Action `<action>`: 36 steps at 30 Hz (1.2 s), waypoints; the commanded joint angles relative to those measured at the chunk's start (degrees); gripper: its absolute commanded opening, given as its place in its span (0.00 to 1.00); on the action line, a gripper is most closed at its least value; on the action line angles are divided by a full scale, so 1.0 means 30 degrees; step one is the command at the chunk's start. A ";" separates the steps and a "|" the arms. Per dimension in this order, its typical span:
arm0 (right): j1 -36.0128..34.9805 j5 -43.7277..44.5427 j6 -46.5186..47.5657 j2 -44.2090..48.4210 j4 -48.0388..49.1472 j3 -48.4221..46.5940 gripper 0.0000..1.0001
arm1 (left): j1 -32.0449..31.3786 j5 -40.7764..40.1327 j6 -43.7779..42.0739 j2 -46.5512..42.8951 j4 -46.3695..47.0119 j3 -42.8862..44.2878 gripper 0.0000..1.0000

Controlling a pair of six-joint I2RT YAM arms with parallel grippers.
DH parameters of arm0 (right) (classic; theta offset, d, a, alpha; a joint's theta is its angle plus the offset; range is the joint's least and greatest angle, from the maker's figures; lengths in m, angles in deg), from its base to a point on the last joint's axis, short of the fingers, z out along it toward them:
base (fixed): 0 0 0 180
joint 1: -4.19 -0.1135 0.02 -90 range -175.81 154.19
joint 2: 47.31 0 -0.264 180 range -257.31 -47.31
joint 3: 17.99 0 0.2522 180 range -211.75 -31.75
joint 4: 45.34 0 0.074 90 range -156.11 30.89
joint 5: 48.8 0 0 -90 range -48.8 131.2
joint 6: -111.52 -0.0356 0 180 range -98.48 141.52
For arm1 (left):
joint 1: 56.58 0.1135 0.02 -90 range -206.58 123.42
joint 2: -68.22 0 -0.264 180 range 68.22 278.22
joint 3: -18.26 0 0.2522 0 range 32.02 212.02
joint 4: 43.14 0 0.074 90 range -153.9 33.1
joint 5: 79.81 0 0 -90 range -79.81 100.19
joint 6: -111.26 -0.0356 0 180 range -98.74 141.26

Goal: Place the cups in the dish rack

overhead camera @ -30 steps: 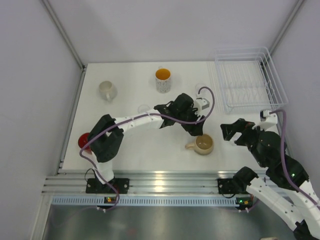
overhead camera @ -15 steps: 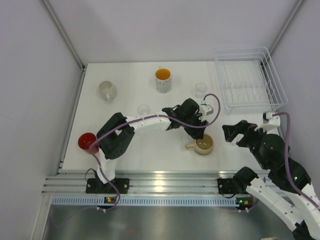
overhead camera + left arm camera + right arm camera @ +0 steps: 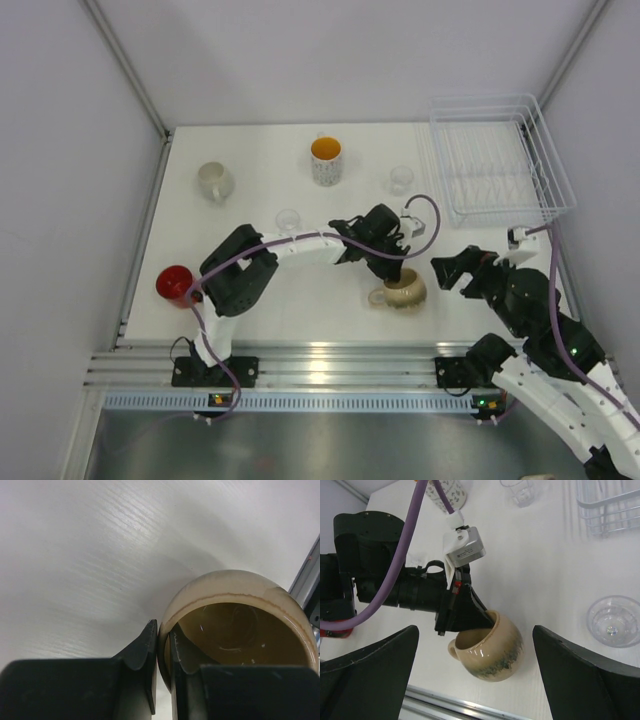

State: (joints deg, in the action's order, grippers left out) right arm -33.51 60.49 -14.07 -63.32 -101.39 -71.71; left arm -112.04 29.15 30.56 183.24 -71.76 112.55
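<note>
The beige mug (image 3: 403,290) is tilted at the table's front middle. My left gripper (image 3: 386,268) is shut on its rim, one finger inside and one outside, as the left wrist view shows for the gripper (image 3: 162,650) and the mug (image 3: 240,625). My right gripper (image 3: 452,272) is wide open and empty just right of the mug; in its own view the gripper (image 3: 475,628) frames the mug (image 3: 492,652). The white wire dish rack (image 3: 500,160) stands at the back right, with no cups in it. A red cup (image 3: 175,285), a white mug (image 3: 213,181), a speckled mug (image 3: 326,160) and two glass tumblers (image 3: 401,180) (image 3: 288,220) stand on the table.
Another glass tumbler (image 3: 612,621) stands right of the beige mug in the right wrist view. The left arm's purple cable (image 3: 425,215) loops above the mug. A metal rail (image 3: 320,360) runs along the table's front edge. Walls close the left and back sides.
My left gripper has moved down and right onto the beige mug's rim and shut on it; the mug has tipped. My right gripper has shifted slightly left toward the mug.
</note>
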 commanded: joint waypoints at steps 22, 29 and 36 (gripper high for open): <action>0.0142 -0.8360 0.0908 0.0062 0.6239 0.1601 0.92 | 0.4189 0.4489 1.2912 -0.8482 1.4464 -0.6626 0.00; 0.0142 -0.9504 0.0352 0.0590 0.9900 0.3240 0.65 | 0.4718 0.4667 1.7375 -0.9774 1.9392 -0.7304 0.00; 0.0142 -1.0502 -0.0146 0.0270 1.4323 0.4473 0.66 | 0.4630 0.3027 2.0218 -1.0830 2.1706 -0.8150 0.00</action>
State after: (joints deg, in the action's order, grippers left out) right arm -33.51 31.31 -13.55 -62.33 -69.26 -58.90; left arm -97.84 40.12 83.55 155.57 -20.90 88.62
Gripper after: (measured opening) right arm 0.654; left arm 0.146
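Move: The left hand already pinches the rim of the tipped tan mug, whose middle is about 3 cm back, 2 cm right and 3 cm below. From this hand the open right gripper is roughly 7 cm right, 5 cm back and 17 cm above. From the right hand the mug lies about 4 cm ahead, 6 cm left and 20 cm below; a clear glass stands some 14 cm right of the mug and about level with it. Keeping its pinch on the rim, the left hand lifts the tan mug some 25 cm with a slight drift left and forward, rolling about 55 degrees so its fingers swing from slanting down to nearly level, pointing right. The empty right hand slides about 10 cm left below the rising mug's path, then up slightly, turning counter-clockwise and late narrowing its wide-open fingers by a third. ##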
